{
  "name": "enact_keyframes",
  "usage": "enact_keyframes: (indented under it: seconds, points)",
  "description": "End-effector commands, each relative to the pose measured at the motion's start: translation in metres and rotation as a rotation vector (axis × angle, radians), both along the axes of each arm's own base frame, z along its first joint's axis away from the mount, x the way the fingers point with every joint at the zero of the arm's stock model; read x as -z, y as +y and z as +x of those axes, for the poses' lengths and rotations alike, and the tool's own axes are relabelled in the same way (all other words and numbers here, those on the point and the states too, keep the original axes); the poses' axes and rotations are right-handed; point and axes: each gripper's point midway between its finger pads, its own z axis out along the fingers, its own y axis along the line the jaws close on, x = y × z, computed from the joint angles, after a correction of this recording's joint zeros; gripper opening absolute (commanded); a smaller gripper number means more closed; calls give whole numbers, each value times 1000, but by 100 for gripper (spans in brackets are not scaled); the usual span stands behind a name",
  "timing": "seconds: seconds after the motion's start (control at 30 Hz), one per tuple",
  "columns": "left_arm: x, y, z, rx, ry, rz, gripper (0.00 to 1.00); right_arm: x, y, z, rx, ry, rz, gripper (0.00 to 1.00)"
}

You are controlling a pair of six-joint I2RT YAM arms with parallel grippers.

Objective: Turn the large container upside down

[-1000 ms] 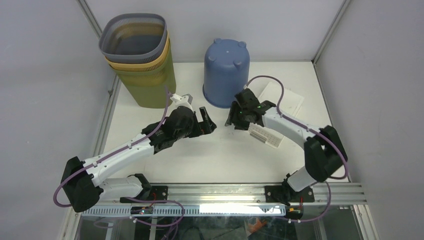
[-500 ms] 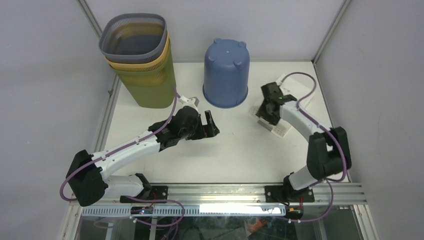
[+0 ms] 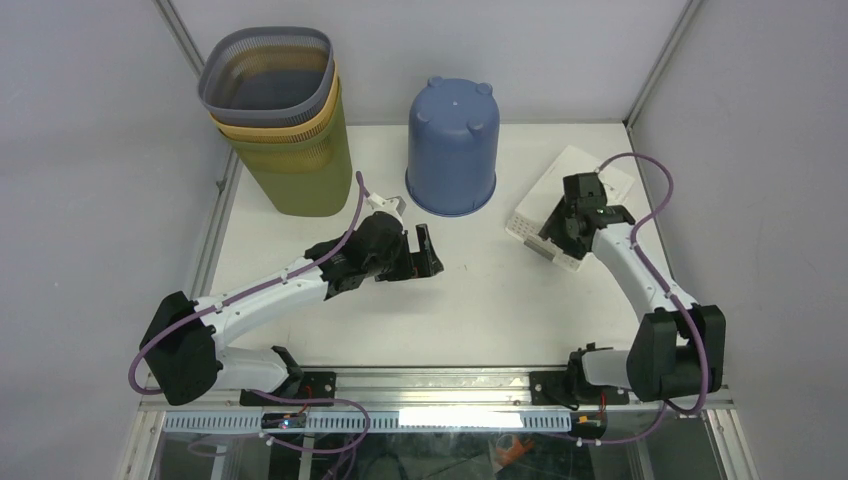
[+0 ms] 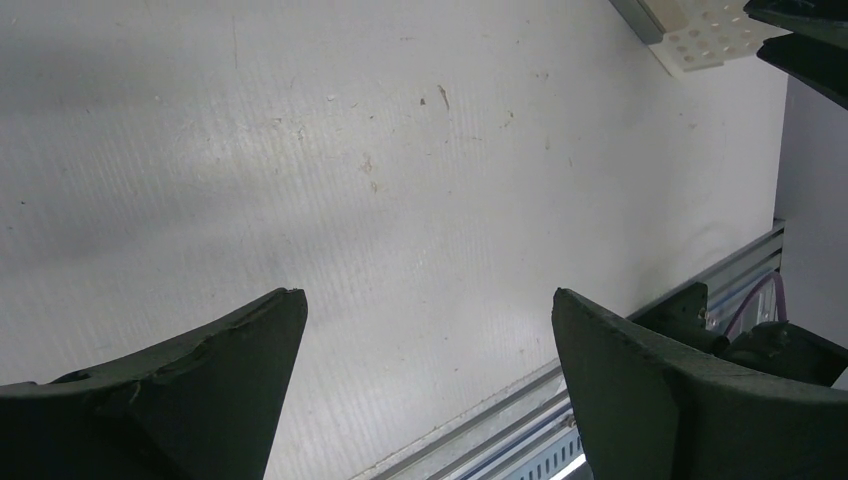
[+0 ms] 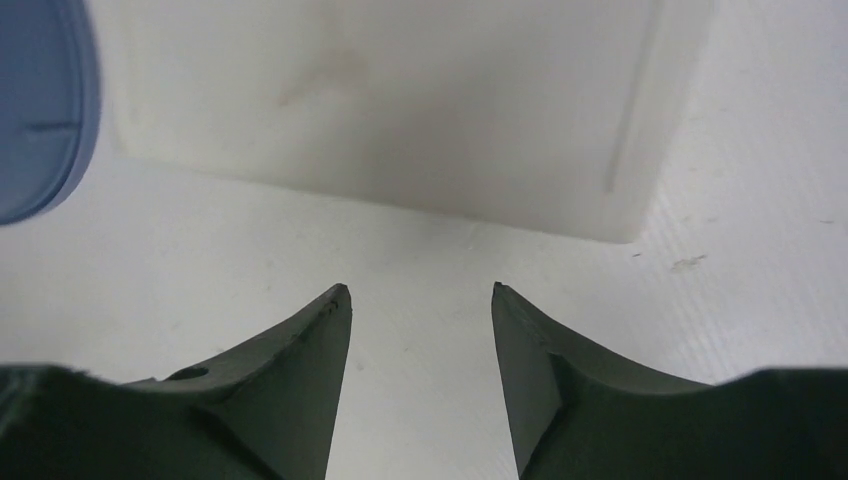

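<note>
The large container, a blue bucket [image 3: 452,145], stands upside down at the back middle of the table, its small feet pointing up. Only its blue edge [image 5: 40,100] shows at the left of the right wrist view. My left gripper [image 3: 425,255] hovers over the bare table in front of it, jaws wide open and empty [image 4: 430,295]. My right gripper [image 3: 560,222] is to the bucket's right, by a white box, open with nothing between its fingers [image 5: 420,290]. Neither gripper touches the bucket.
Stacked ribbed baskets [image 3: 280,115], grey in yellow in olive, stand at the back left. A white box [image 3: 580,185] with a perforated side lies at the right; it fills the upper right wrist view [image 5: 380,100]. A metal rail [image 3: 440,385] runs along the near edge.
My right gripper has swung right, from beside the blue bucket's base to the white box. The left gripper has drifted slightly right and nearer. The bucket has not moved.
</note>
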Motion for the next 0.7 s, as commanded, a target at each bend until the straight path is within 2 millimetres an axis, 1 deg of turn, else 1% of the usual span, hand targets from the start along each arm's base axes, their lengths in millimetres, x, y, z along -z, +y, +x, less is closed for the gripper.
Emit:
enact_keyframes:
  seconds: [0.0,0.07,0.1,0.13,0.2,0.27,0.37,0.4,0.47,0.57,0.6,0.67]
  points:
    - [-30,-13,7,20,-64,-84,99,-20,53,14,-138,-128,122,58]
    - [-31,-14,6,26,-63,-89,99,-7,65,14,-161,-115,169,58]
    - [-31,-15,5,36,-62,-92,99,0,67,14,-173,-106,173,58]
    - [-32,-17,4,46,-64,-93,99,8,65,17,-178,-95,150,58]
    - [-34,-21,2,67,-64,-97,99,20,48,23,-167,-59,91,58]
    - [-35,-23,-1,81,-64,-101,99,29,23,29,-146,-20,58,57]
    - [-34,-22,-3,87,-58,-100,99,30,-21,38,-75,10,-13,57]
    - [-31,-22,-4,86,-53,-97,99,30,-30,39,-41,16,-22,56]
    - [-27,-22,-6,88,-40,-94,99,31,-40,49,18,3,-2,56]
    - [-26,-24,-7,103,-35,-90,99,33,-54,68,71,12,-36,57]
    - [-27,-26,-7,111,-38,-92,99,30,-62,80,94,19,-57,57]
    - [-33,-27,-5,123,-53,-91,99,24,-76,96,133,25,-81,57]
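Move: The upturned white basket has its middle about 9 cm ahead of the right hand, 4 cm to its right and some 5 cm lower, its near end wall close by the fingertips. The large blue container stands already upside down, roughly 17 cm ahead of the right hand and 27 cm to its left. From the left hand, the basket lies about 14 cm ahead and 33 cm to the right, some 7 cm lower. Swing the right gripper about 5 cm left first, then lower it some 5 cm while sweeping back about 10 cm to the right. Finish by driving forward some 3 cm, with the half-open fingers held as they are and their tips down against the near end of the white basket, shoving it forward and right, away from the blue container. ##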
